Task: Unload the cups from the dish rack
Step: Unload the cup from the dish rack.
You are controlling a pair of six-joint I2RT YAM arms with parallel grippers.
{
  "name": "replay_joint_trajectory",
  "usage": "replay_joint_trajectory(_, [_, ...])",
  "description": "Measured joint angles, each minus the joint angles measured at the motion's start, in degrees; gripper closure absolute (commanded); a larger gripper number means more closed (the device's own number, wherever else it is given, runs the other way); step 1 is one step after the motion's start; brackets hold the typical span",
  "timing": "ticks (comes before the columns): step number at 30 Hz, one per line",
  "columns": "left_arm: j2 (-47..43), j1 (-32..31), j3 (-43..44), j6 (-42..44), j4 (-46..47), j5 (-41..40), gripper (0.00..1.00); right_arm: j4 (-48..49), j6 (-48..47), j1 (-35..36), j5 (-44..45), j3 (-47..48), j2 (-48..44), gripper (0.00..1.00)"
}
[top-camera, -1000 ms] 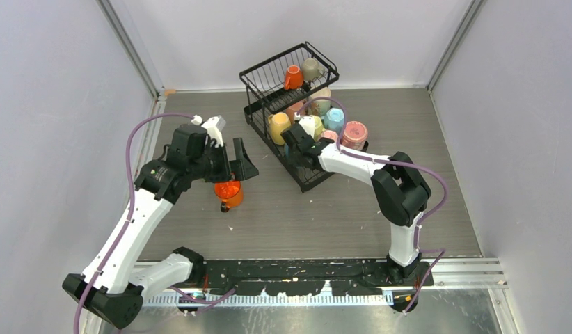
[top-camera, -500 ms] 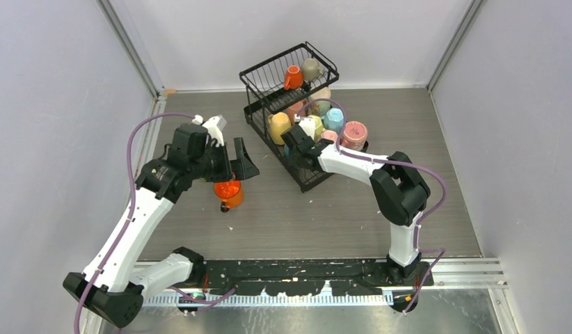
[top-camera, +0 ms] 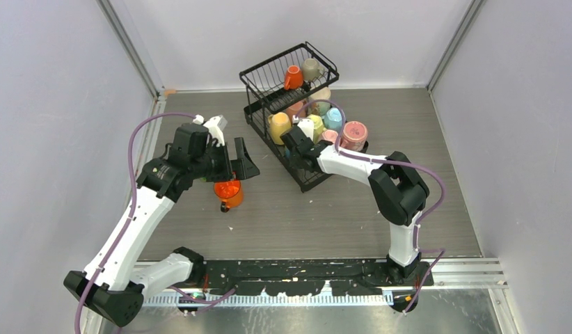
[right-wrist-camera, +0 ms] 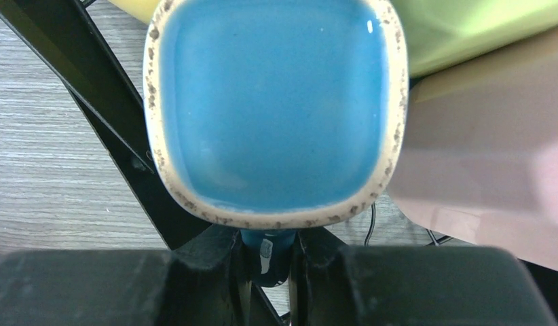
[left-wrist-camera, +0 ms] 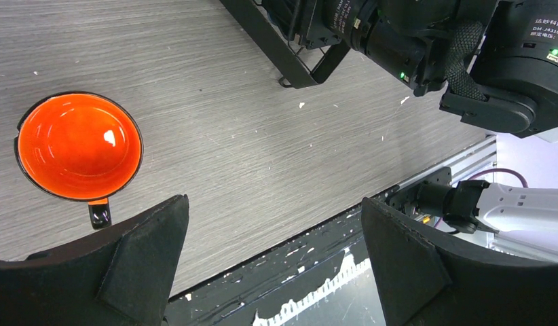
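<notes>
The black wire dish rack (top-camera: 259,76) stands at the back and holds several cups: orange (top-camera: 292,76) and grey (top-camera: 311,68) in the upper basket, yellow (top-camera: 278,126), light blue (top-camera: 333,118) and pink (top-camera: 354,132) in the lower tray. My right gripper (top-camera: 291,139) reaches into the tray's near-left end. In the right wrist view it (right-wrist-camera: 268,251) is shut on the handle of a blue cup (right-wrist-camera: 273,109) whose speckled cream rim faces the camera. An orange cup (top-camera: 228,189) stands upright on the table. My left gripper (top-camera: 234,163) hovers open well above it, holding nothing.
A yellow-green cup (right-wrist-camera: 480,27) and a pinkish cup (right-wrist-camera: 480,149) press against the blue one's right side. A black rack bar (right-wrist-camera: 113,122) runs along its left. The left wrist view shows the orange cup (left-wrist-camera: 79,146), the rack's corner (left-wrist-camera: 290,54) and the table's front rail (left-wrist-camera: 296,272).
The right arm has barely moved at the rack. The left arm and the orange cup have stayed put.
</notes>
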Motion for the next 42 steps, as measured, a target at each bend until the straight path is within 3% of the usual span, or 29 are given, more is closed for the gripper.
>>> replay_joint_trajectory(23, [-0.5,0.0,-5.4,-7.9,7.5,0.0,0.0,-4.5,-5.3,0.5,-5.0,-0.9,-4.9,0.99])
replay_joint_trajectory(42, [0.0,0.0,-7.7,-13.6,15.6,1.6,0.0,-11.5,-3.9,0.6,-6.7,-1.7,-19.0,0.99])
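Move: The right fingers already pinch the handle of the blue cup, whose body stands upside down in the rack about 5 cm ahead of them at the same height. The yellow cup is some 11 cm ahead and 4 left, the green cup about 10 ahead and 6 right, the pink cup roughly 5 ahead and 9 right. From the left hand, the blue cup lies about 18 cm ahead, 12 right and 19 below. Back first, with only a slight rise, then steeply up, the right hand lifts the blue cup by its handle out from among its neighbours, ending about 10 cm higher and 5 cm back, turned slightly counter-clockwise, its grip kept. The left hand, fingers still wide open, eases forward and right towards the cup, its left side rolling down roughly 10 degrees. ##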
